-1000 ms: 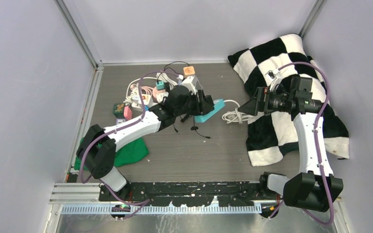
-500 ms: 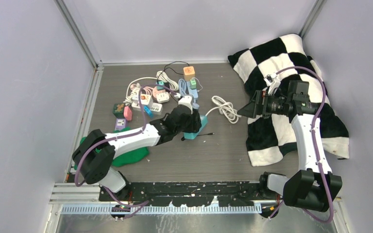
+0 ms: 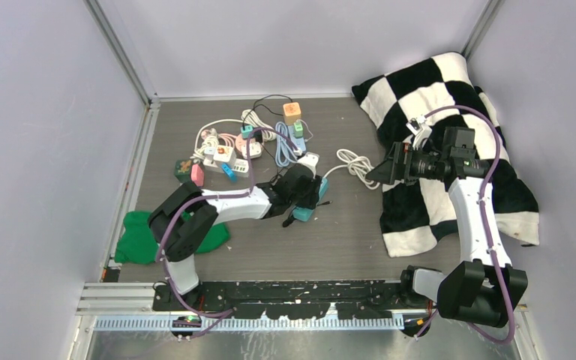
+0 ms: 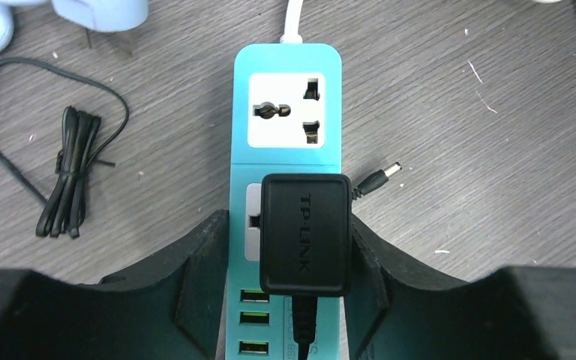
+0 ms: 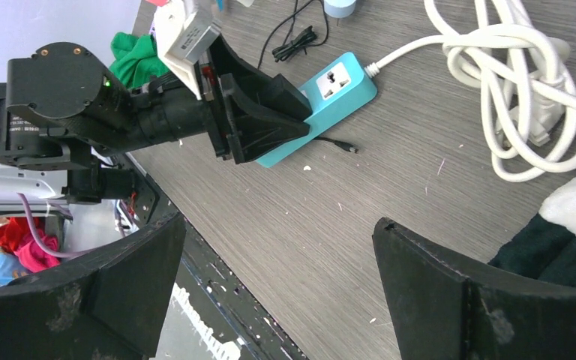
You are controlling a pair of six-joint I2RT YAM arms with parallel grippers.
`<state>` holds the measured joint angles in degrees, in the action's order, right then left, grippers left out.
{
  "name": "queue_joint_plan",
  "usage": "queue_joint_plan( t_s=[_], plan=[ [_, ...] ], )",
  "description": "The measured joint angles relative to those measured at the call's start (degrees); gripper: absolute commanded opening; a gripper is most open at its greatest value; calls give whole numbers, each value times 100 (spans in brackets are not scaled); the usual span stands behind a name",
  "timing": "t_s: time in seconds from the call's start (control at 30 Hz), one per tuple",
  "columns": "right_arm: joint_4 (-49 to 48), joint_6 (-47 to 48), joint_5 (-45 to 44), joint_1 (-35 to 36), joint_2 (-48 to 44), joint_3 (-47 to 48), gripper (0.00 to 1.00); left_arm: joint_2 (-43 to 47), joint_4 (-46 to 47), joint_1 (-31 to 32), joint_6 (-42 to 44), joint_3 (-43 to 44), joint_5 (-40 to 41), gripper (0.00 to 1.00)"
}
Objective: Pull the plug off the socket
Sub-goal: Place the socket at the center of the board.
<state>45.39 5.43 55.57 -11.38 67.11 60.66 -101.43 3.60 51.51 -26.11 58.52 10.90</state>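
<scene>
A teal socket strip (image 4: pixel 285 60) lies flat on the grey table, with a black TP-LINK plug (image 4: pixel 305 234) seated in its second outlet. My left gripper (image 4: pixel 286 229) straddles the strip at the plug. Its jaws are shut against the strip's side and the plug's side. In the top view the left gripper (image 3: pixel 300 196) covers the plug, and only the teal ends of the strip (image 3: pixel 300 214) show. My right gripper (image 3: pixel 386 169) hangs open over the edge of the checkered cloth, apart from the strip (image 5: pixel 337 86), with nothing between its fingers.
The strip's white cord (image 3: pixel 352 165) lies coiled to its right. A thin black cable bundle (image 4: pixel 67 180) and a loose barrel connector (image 4: pixel 379 180) lie beside the strip. A cluster of adapters (image 3: pixel 247 142) sits behind, a green cloth (image 3: pixel 139 240) at left, a checkered cloth (image 3: pixel 450 97) at right.
My left gripper has lowered the teal strip and plug to the table. The right arm has barely shifted.
</scene>
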Motion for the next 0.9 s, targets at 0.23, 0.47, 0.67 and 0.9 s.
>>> queue_joint_plan(
  t_s=[0.23, 0.47, 0.67, 0.9],
  plan=[
    [-20, 15, -11, 0, 0, -74, 100, -245, 11, 2, 107, 221, 0, 71],
    [-42, 22, -20, 0, 0, -122, 100, -221, -269, 2, 52, 221, -17, 100],
    [-94, 15, -15, 0, 0, -164, 100, 238, -581, 2, 39, 221, -129, 100],
    [-313, -201, 98, 0, 31, -317, 100, 1134, -627, 2, -33, 221, -313, 100]
  ],
)
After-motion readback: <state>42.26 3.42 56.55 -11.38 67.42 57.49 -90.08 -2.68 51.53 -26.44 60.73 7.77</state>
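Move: My left hand still holds the teal socket by its middle, the black plug standing up between the fingers, with the board's centre spot straight beneath, about 3 cm down. The coiled white cable lies some 9 cm ahead and 12 cm to the right of this hand; the small black cable bundle is about 5 cm ahead and 7 cm to the left. From my right hand, that spot is about 18 cm to the left, 3 cm farther out and 19 cm below. I ease my left hand down about 1 cm to settle the socket on the board, drifting barely a centimetre forward and right and then back. Down there I open the fingers from half to fully wide, letting go of the socket's sides, then lift almost straight up, about 9 cm, clear of the socket and its plug. ##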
